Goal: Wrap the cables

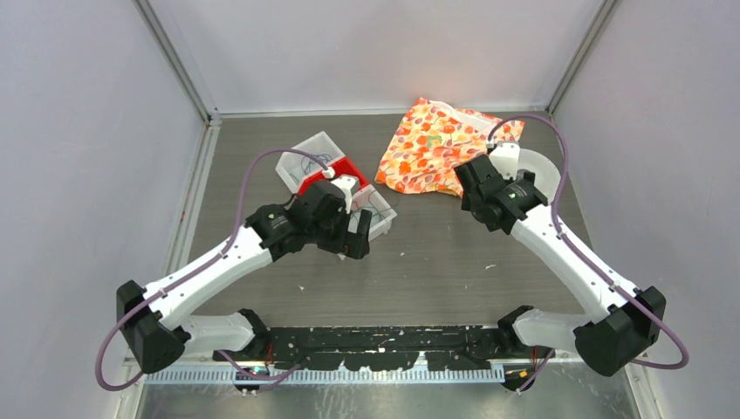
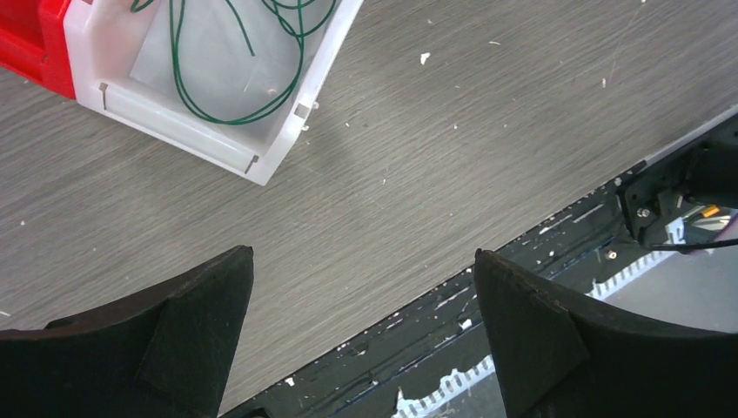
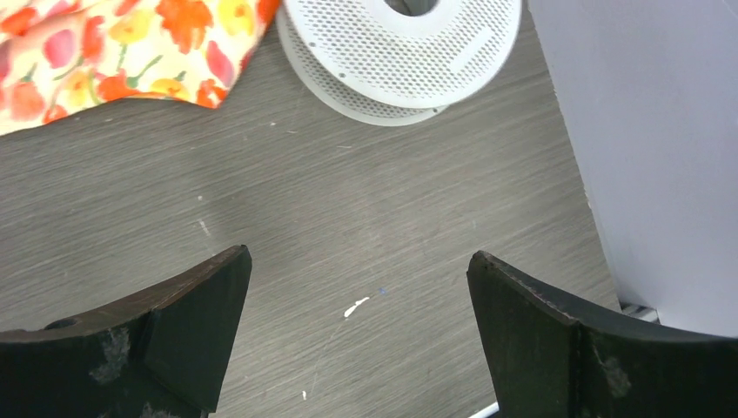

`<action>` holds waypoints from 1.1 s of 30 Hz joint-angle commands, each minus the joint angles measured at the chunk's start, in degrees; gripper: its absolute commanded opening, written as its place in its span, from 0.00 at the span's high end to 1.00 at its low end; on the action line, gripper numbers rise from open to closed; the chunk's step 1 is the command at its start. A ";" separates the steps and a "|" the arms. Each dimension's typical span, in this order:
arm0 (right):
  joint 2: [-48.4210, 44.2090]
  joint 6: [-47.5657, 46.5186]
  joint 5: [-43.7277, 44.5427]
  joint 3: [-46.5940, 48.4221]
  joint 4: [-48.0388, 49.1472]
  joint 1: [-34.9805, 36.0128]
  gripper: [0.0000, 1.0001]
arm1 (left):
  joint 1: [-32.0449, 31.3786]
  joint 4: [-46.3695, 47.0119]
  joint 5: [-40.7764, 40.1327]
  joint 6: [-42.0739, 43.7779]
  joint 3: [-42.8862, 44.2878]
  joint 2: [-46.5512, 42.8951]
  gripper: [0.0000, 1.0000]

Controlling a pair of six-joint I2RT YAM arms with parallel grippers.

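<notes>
The cables show as thin dark green wire [image 2: 228,115] lying in loose loops inside a white bin [image 2: 277,144]; in the top view they are faint dark squiggles [image 1: 381,209] at that bin. My left gripper [image 2: 364,261] hovers open over bare table just in front of the bin, with nothing between its fingers; in the top view it [image 1: 356,237] sits at the table's middle left. My right gripper [image 3: 358,261] is also open and empty above the table, near a white perforated spool [image 3: 400,52]. In the top view it [image 1: 471,188] is at the back right.
A red bin [image 2: 30,43] adjoins the white one, and another clear bin [image 1: 305,157] stands behind. A floral cloth [image 1: 436,144] lies at the back centre, beside the spool [image 1: 537,170]. The right wall [image 3: 644,131] is close. A black rail [image 1: 384,345] runs along the near edge.
</notes>
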 commanded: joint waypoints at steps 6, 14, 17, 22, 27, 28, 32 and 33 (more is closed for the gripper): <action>4.59 8.13 -14.70 2.81 9.20 5.75 0.00 | -1.18 2.09 -6.26 0.84 3.36 0.75 0.00; 16.97 23.35 -35.54 4.56 25.73 4.89 0.00 | -1.11 0.65 -7.30 -0.19 3.83 -1.41 0.00; 21.16 25.75 -38.22 4.69 29.40 3.88 0.04 | -1.10 -0.14 -7.08 -0.76 3.46 -2.16 0.00; 26.60 28.73 -41.95 4.91 33.22 3.10 0.24 | -1.10 -0.24 -7.28 -1.76 2.36 -3.70 0.00; 29.53 31.47 -43.89 4.09 36.98 2.85 0.45 | -1.10 -0.06 -7.29 -2.12 1.59 -4.53 0.00; 29.86 31.69 -43.63 4.05 37.17 2.88 0.48 | -1.10 -0.02 -7.29 -2.22 1.48 -4.60 0.00; 31.75 32.09 -43.98 4.27 38.29 2.56 0.63 | -1.10 0.36 -7.29 -2.38 0.80 -4.80 0.00; 32.28 31.97 -44.02 4.47 38.22 2.57 0.66 | -1.10 0.47 -7.33 -2.37 0.75 -4.84 0.00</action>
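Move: From my right hand, the green cable's overhanging loop, at the outer right edge of the white box, lies about 26 cm left, 9 cm ahead and 13 cm lower. The box's middle is some 32 cm left and 5 cm ahead; the red bin 35 cm left and 13 cm ahead; the flowered cloth 13 cm left and 19 cm ahead. From my left hand, that loop is roughly 16 cm ahead, 10 cm right and 12 cm below. I sweep my right hand left, with about 9 cm of forward reach and 11 cm of descent, past the near side of the cloth to the cable loop at the box's edge. On the way I roll the wrist some 55 degrees, left side up, so the fingers swing to lean left and down, and late on I close them more than halfway around the loop, not yet shut. My open left hand just eases up a little. ##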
